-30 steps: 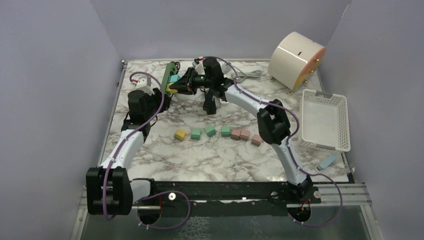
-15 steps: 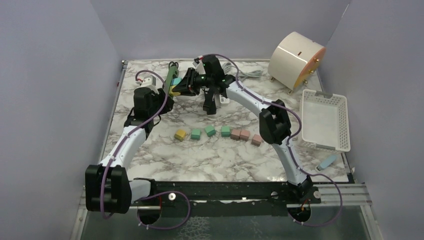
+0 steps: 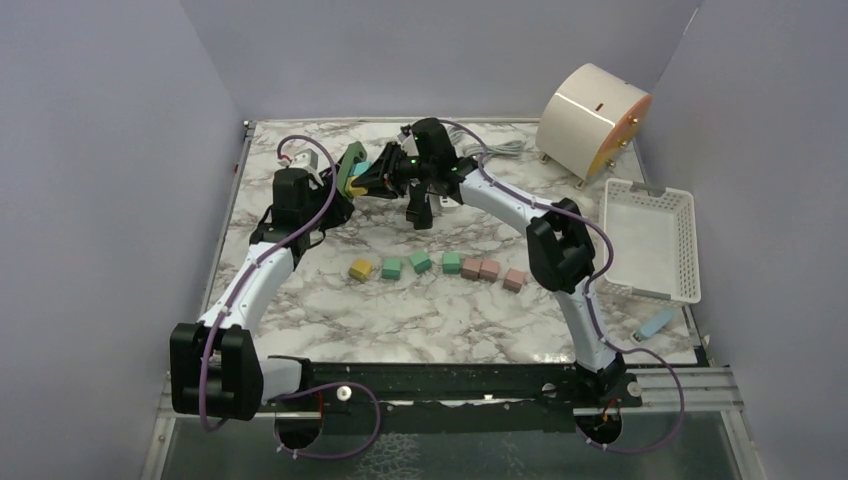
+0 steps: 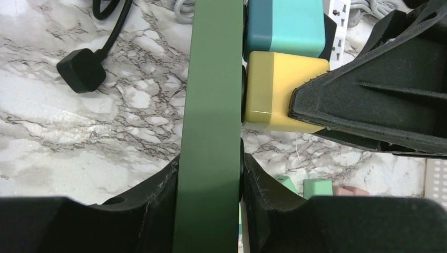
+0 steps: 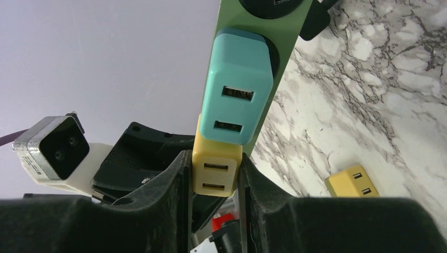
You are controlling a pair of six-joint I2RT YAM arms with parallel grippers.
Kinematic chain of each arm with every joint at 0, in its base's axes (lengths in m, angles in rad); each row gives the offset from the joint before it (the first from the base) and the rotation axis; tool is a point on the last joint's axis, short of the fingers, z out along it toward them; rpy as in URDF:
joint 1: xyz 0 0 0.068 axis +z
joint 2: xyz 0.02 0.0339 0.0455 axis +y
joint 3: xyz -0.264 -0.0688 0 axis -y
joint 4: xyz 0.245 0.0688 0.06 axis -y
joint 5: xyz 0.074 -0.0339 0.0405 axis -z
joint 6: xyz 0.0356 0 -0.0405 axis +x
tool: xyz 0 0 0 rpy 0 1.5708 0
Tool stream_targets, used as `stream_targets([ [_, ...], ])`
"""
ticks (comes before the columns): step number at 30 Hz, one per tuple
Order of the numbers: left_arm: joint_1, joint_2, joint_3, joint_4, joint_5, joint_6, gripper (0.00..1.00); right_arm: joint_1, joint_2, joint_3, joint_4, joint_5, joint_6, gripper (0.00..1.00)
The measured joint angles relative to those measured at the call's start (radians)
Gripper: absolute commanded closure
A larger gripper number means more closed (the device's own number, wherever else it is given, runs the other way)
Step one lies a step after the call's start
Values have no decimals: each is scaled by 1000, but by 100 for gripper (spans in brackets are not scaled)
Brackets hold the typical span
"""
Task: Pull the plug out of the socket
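Note:
A green power strip, the socket, is held tilted above the table at the back. My left gripper is shut on its lower end. A yellow plug sits in the strip, just below a teal plug. My right gripper is shut on the yellow plug from the right, its fingers against the plug's sides. The yellow plug still touches the strip.
A row of several loose plugs, yellow, green and pink, lies mid-table. A black plug with cord lies behind the strip. A white basket and a round cream drum stand at right, and a white cable at the back.
Both grippers and the strip have shifted slightly toward the front edge together. The strip now leans more.

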Motion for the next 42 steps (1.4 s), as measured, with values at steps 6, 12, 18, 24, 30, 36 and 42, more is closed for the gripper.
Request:
stream_targets([
  [6,0,2,9,-8,14,-3,100,-13,-17,-60,72,-31,80,99],
  [12,-6,2,14,-5,25,-3,100,-31,-17,-60,66,-81,82,99],
  [18,-11,6,18,-6,34,-1,100,-42,-17,-49,35,-119,64,99],
  [24,-25,21,37,-10,59,0,100,-68,-35,-49,-18,-171,16,99],
  [30,-38,28,52,-3,101,-3,100,-89,-84,-67,-109,-190,-77,99],
  [36,63,73,56,-23,-203,-4,100,-177,-243,-72,-204,-357,-166,99],
  [42,116,88,37,-93,-456,-13,100,-238,-346,-32,-237,-404,-243,97],
])
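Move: Between the right fingertips sits the yellow plug, with the green strip's socket about 3 cm to its left. The teal plug stands roughly 4 cm ahead and 1 cm right of that hand, level with it; the loose yellow plug lies some 9 cm back, 2 cm left and 17 cm below. From the left hand, which holds the strip, the gripped plug is about 4 cm ahead, 4 cm right and 2 cm higher. Pulling the yellow plug slowly rightward, away from the left hand's strip, the right hand gains about 5 cm while the left hand, keeping its grip, is drawn some 3 cm right too. Then the right fingers come off and snap shut empty as that hand shoots up and right; the left springs about 15 cm left, sinking and turning counter-clockwise some 35 degrees with the strip. ##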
